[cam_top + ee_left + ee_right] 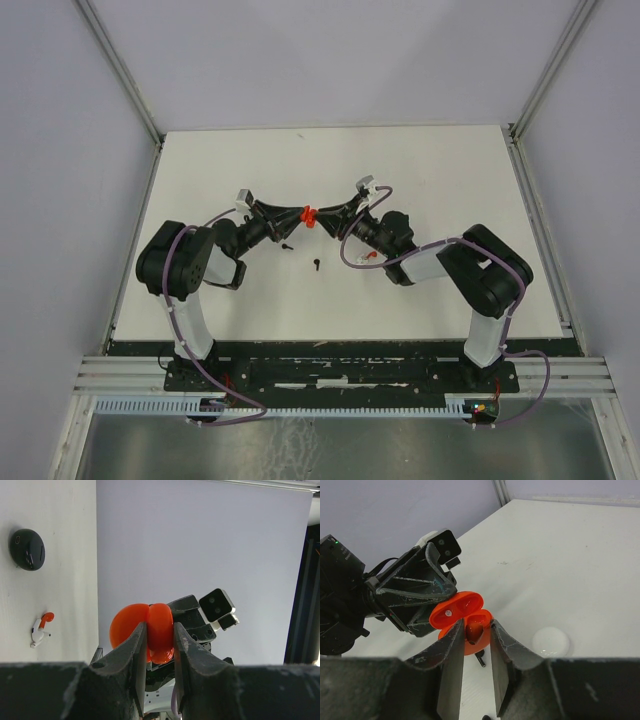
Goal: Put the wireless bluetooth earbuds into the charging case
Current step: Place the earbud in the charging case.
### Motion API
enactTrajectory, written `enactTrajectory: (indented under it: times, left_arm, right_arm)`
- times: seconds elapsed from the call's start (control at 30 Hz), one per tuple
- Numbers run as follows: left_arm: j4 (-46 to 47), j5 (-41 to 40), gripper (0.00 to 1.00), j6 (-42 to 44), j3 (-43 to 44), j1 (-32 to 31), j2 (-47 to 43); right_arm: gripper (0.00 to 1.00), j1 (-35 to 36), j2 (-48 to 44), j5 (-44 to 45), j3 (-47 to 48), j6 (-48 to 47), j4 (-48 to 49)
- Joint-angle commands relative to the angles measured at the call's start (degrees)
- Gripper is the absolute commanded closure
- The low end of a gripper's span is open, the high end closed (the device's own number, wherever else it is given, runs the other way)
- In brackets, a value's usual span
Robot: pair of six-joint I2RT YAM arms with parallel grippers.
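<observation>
My left gripper is shut on the orange charging case and holds it above the table, lid swung open. A red earbud sits in the case's near socket. My right gripper points sideways at it, its jaws a little apart on either side of the earbud, gripping nothing. From above, both grippers meet at the case at mid-table. Two black earbuds lie on the table below. A red earbud and a white earbud lie together further off.
A black round case lies on the white table near the red and white earbuds. A white domed disc rests to the left of my right gripper. Grey walls enclose the table on three sides.
</observation>
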Motion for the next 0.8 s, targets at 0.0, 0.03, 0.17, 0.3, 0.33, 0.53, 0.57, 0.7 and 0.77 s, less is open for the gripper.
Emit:
enactTrajectory:
  times: [0.0,0.03,0.17,0.3,0.33,0.53,0.57,0.7,0.77]
  left_arm:
    - [11.5,0.0,0.97,-3.0,1.7,0.0,-1.5]
    - [11.5,0.0,0.97,-2.9,1.7,0.0,-1.3]
    - [11.5,0.0,0.97,-2.5,1.5,0.0,-0.3]
    - [11.5,0.1,0.97,-2.1,1.4,0.0,0.4]
    - [11.5,0.1,0.97,-1.9,1.3,0.2,0.5]
    - [11.5,-0.3,0.97,-1.6,1.7,0.7,0.9]
    - [11.5,-0.4,0.97,-1.4,2.1,0.6,1.1]
    - [10.6,-2.6,0.97,-0.4,3.2,0.6,1.4]
    - [10.3,-3.5,0.97,0.0,3.6,0.5,1.6]
  right_arm:
    - [0.65,0.3,-2.8,1.1,-0.8,0.6,2.4]
    - [0.62,0.3,-3.2,1.4,-1.0,0.7,3.0]
    - [0.52,0.2,-6.3,2.3,-1.4,0.9,2.9]
    - [0.48,0.1,-11.2,3.3,0.2,0.8,-7.4]
    - [0.48,0.0,-13.0,4.4,1.0,0.9,-13.4]
    - [0.46,0.4,-22.2,20.3,14.0,-0.3,-62.7]
    - [0.44,0.4,-23.1,22.9,15.2,-0.3,-67.6]
    - [0.32,0.8,-22.6,25.6,19.4,-1.5,-81.4]
    - [0.27,1.9,-20.9,26.8,22.5,-2.4,-86.2]
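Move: The open orange charging case, still in the left fingers, lies about 2 cm left and 1 cm ahead of the right hand, level with it; from the left hand it is about 1 cm to the right. From the right hand, on the table some 13 cm lower, the white case is roughly 10 cm ahead and 2 cm left, and the black case 9 cm ahead and 8 cm right. Opening wider, the right hand leaves the orange case, about 7 cm right and 5 up, fingers tipping down. ##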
